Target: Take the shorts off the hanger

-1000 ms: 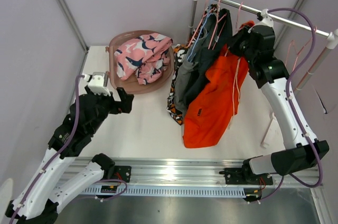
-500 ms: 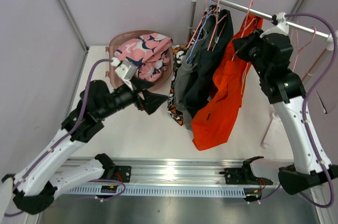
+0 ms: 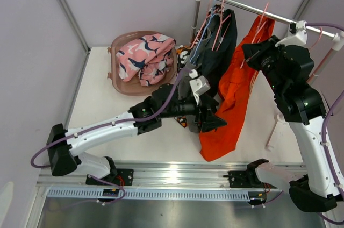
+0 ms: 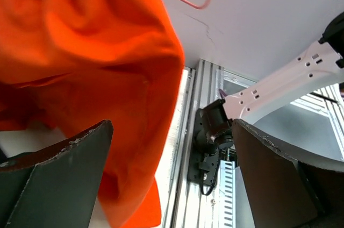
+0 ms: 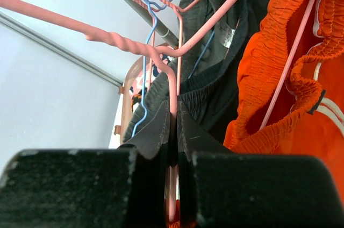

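Note:
The orange shorts (image 3: 236, 88) hang from a pink hanger (image 3: 262, 15) beside the rack rail (image 3: 242, 6). My right gripper (image 3: 252, 50) is shut on that hanger's wire (image 5: 173, 93), with the orange waistband (image 5: 290, 77) to its right. My left gripper (image 3: 212, 118) is open beside the lower part of the orange shorts (image 4: 80, 50); the fabric lies at its left finger (image 4: 59, 174). Dark charcoal shorts (image 3: 217, 56), grey shorts (image 3: 185, 85) and blotch-patterned shorts (image 3: 183, 53) hang on the rack, partly hidden by my left arm. Pink navy-print shorts (image 3: 145, 56) lie in a basket.
The brown basket (image 3: 115, 45) stands at the back left of the white table. Pink and blue hangers (image 3: 215, 18) crowd the rail's left end. The rack post (image 3: 196, 13) stands behind. The aluminium rail with arm mounts (image 3: 172, 177) runs along the near edge.
My left arm has swung right across the table, from beside the basket to the orange shorts' lower part. My right arm has carried the hanger and orange shorts up and to the right.

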`<state>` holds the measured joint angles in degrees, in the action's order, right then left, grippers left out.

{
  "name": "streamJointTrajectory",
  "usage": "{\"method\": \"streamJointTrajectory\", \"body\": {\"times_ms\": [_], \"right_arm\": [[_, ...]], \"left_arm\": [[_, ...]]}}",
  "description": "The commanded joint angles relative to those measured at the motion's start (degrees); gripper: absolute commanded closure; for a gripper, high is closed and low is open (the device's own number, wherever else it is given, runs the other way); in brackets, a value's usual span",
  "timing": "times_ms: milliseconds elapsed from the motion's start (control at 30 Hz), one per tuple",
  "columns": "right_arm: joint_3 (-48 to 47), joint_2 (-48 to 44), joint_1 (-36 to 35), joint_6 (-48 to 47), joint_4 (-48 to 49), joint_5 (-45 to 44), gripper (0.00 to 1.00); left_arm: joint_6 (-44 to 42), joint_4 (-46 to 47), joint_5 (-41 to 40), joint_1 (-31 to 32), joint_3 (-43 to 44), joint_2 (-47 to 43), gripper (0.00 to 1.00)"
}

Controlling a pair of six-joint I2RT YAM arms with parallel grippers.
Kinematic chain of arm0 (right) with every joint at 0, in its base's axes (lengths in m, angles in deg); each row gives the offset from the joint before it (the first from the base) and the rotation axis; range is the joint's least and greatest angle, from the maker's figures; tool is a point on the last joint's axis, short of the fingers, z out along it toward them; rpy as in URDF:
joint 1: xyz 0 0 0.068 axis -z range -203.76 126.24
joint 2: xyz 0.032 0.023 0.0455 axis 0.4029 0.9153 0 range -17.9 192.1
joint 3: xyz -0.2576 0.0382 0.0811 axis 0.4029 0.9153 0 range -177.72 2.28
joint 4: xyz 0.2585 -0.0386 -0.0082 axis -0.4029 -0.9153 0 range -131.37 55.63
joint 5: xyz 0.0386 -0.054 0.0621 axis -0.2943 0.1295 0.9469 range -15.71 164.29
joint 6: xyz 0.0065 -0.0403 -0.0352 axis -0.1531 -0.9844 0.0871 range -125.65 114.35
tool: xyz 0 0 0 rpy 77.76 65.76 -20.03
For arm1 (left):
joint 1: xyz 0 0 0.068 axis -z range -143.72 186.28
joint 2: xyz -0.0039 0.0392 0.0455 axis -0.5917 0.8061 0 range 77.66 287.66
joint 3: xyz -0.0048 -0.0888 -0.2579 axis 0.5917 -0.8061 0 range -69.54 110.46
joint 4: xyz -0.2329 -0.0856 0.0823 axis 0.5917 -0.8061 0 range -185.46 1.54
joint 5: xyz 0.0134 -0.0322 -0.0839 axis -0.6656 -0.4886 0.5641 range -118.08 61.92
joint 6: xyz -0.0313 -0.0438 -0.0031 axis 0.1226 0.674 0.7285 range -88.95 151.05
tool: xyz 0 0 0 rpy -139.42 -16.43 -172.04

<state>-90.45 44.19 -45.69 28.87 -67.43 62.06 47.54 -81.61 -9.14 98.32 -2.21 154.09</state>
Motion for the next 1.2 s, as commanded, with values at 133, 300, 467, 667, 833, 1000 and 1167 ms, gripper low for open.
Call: {"method": "streamJointTrajectory", "body": {"times_ms": [133,300,467,667,833,1000,1167], "right_arm": [[-1.76,-3.46,-0.3,-0.16,2.21,-1.57,1.0],[-0.96,-5.13,-0.22,0.55,2.03,-1.74,1.0],[-1.67,-5.66,-0.04,0.11,1.07,-2.8,1.0],[-1.84,-5.66,0.58,-0.07,0.45,-3.68,1.0],[-3.16,-4.61,2.68,-1.3,-0.16,-4.3,1.0],[-3.86,-3.2,6.89,-1.65,-0.78,-2.45,1.0],[-2.11,-3.37,9.1,0.1,-0.87,-0.17,1.0]], "left_arm": [[-2.69,5.28,-3.8,3.43,7.11,5.48,0.01],[-3.75,5.45,-10.67,3.79,8.6,8.47,0.36],[-3.48,4.66,-12.7,3.79,9.84,11.29,0.92],[-3.48,3.44,-17.52,5.89,6.24,7.0,1.0],[-4.98,-0.08,-24.98,13.0,-0.34,-5.45,1.0],[-4.36,-0.79,-34.13,24.25,-10.11,-16.2,1.0],[-1.12,1.23,-37.13,26.82,-16.09,-20.7,1.0]]}}
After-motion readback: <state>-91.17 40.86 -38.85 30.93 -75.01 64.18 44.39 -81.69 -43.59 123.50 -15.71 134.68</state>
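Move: The left hand, open and pointing right, is beside the loose left side of the orange shorts; their middle is about 8 cm to its right, 6 cm ahead and roughly level in height. The dark shorts hang some 20 cm straight ahead, the grey shorts about 12 cm ahead and 10 cm left. The right hand already grips the pink hanger; from it the orange shorts' middle lies about 12 cm back, 2 cm left and 14 cm lower. Rightward and slightly forward, about 5 cm, the left hand reaches into the orange cloth, shuts its fingers to pinch the shorts' near-left side, then pulls back about 12 cm and left some 10 cm, rising a little. Meanwhile the right hand keeps its grip on the hanger and eases about 4 cm to the right and 2 cm back, away from the pull. ##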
